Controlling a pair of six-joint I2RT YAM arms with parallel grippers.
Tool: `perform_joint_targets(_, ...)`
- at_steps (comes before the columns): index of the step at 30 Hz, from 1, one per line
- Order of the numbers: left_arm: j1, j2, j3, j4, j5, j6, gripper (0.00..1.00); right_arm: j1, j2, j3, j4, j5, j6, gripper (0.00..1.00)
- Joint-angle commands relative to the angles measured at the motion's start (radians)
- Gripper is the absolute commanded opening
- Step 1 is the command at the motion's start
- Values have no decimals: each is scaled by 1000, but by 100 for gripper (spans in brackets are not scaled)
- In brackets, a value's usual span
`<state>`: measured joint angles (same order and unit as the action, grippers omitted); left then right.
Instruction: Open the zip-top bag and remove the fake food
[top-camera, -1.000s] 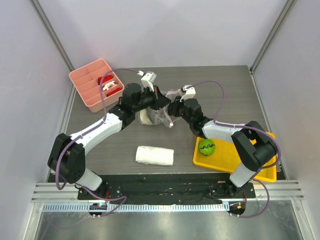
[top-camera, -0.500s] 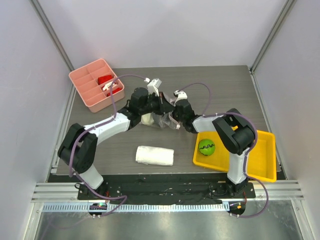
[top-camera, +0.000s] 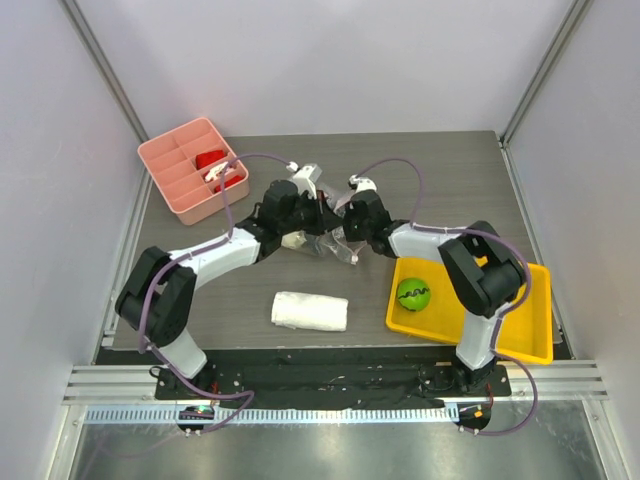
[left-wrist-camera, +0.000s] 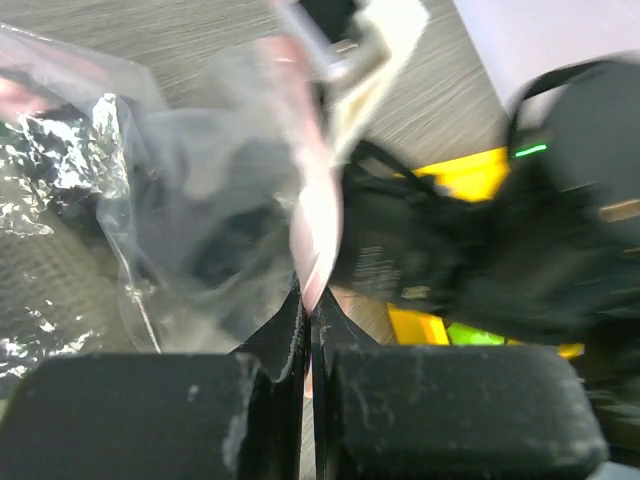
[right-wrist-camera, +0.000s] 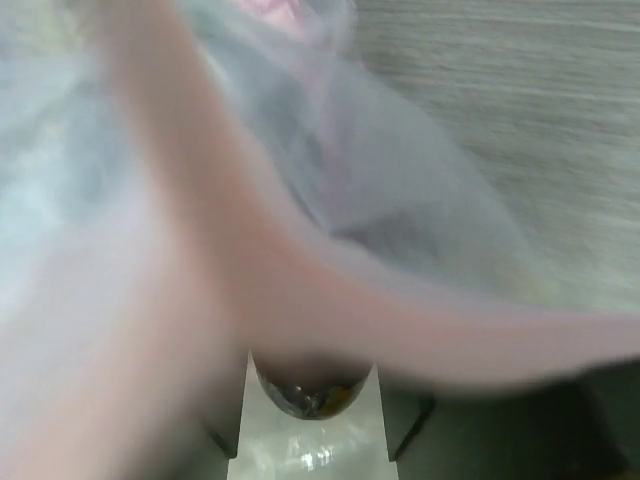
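Note:
The clear crinkly zip-top bag (top-camera: 322, 242) lies mid-table between both grippers. My left gripper (top-camera: 316, 212) is shut on its pink zip strip (left-wrist-camera: 312, 215), with the strip pinched between the black fingertips (left-wrist-camera: 290, 325). My right gripper (top-camera: 346, 230) is pressed against the bag's right side. In the right wrist view the blurred bag (right-wrist-camera: 420, 190) and its pink strip (right-wrist-camera: 300, 290) fill the frame and hide the fingers. Something pale (top-camera: 293, 239) shows through the bag. One piece of fake food, a green striped ball (top-camera: 413, 293), sits in the yellow tray (top-camera: 510, 320).
A pink divided box (top-camera: 172, 172) with red-white items stands at the back left. A folded white towel (top-camera: 310, 310) lies near the front edge, left of the yellow tray. Purple cables loop over both arms above the bag.
Both arms have moved down at the bag. The right wrist has come down onto the bag. The green ball has not moved.

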<state>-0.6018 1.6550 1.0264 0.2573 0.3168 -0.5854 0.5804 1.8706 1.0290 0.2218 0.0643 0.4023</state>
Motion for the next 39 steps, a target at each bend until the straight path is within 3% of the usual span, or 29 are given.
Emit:
perform_joint_targets(1, 22, -84, 2, -56, -24, 94, 0, -17, -185, 98, -289, -29, -16, 3)
perform_joint_targets(9, 25, -138, -11, -99, -4, 133, 0, -50, -315, 88, -424, -320, 33, 1)
perform_joint_targets(14, 25, -149, -3, -89, 22, 119, 0, -59, -358, 140, -518, -356, 70, 1)
perform_joint_targets(18, 27, -169, 7, -125, -51, 114, 0, -60, -439, 143, -611, -374, 92, 1)
perform_joint_targets(22, 33, -172, 44, -151, -96, 113, 0, -60, -540, 93, -826, -273, 33, 2)
perform_joint_targets(27, 45, -149, 84, -165, -157, 98, 0, -60, -803, -36, -926, -169, 92, 1)
perform_joint_targets(31, 51, -149, 87, -159, -159, 98, 0, -60, -1026, -137, -1073, 111, 252, 2)
perform_joint_targets(33, 51, -153, 83, -156, -142, 104, 0, -63, -1197, -179, -1122, 286, 435, 2)
perform_joint_targets(35, 51, -169, 69, -135, -131, 101, 0, -68, -1292, -263, -1141, 342, 568, 2)
perform_joint_targets(39, 51, -184, 64, -139, -114, 99, 0, -70, -1366, -323, -1232, 468, 729, 19)
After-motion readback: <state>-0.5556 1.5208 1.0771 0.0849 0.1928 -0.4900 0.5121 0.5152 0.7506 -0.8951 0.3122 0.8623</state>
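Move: The right gripper, low in the bag's mouth, already has the eggplant. The middle of the yellow bin lies about 20 cm back and 25 cm to its right, a little lower; the watermelon in the bin is some 20 cm back and 13 cm right, and the towel about 23 cm back and 9 cm left. The left gripper already pinches the bag's rim; the bag's body lies roughly 7 cm to its left, 4 cm ahead and 12 cm below. Draw the right gripper up and somewhat back out of the bag's mouth, keeping its hold on the eggplant, then sweep back and right to over the yellow bin, some 22 cm back, 20 cm right and 14 cm up in all, turning clockwise about 30 degrees at the end. Keep the left fingers shut on the rim and ease that gripper about 4 cm up and left. ##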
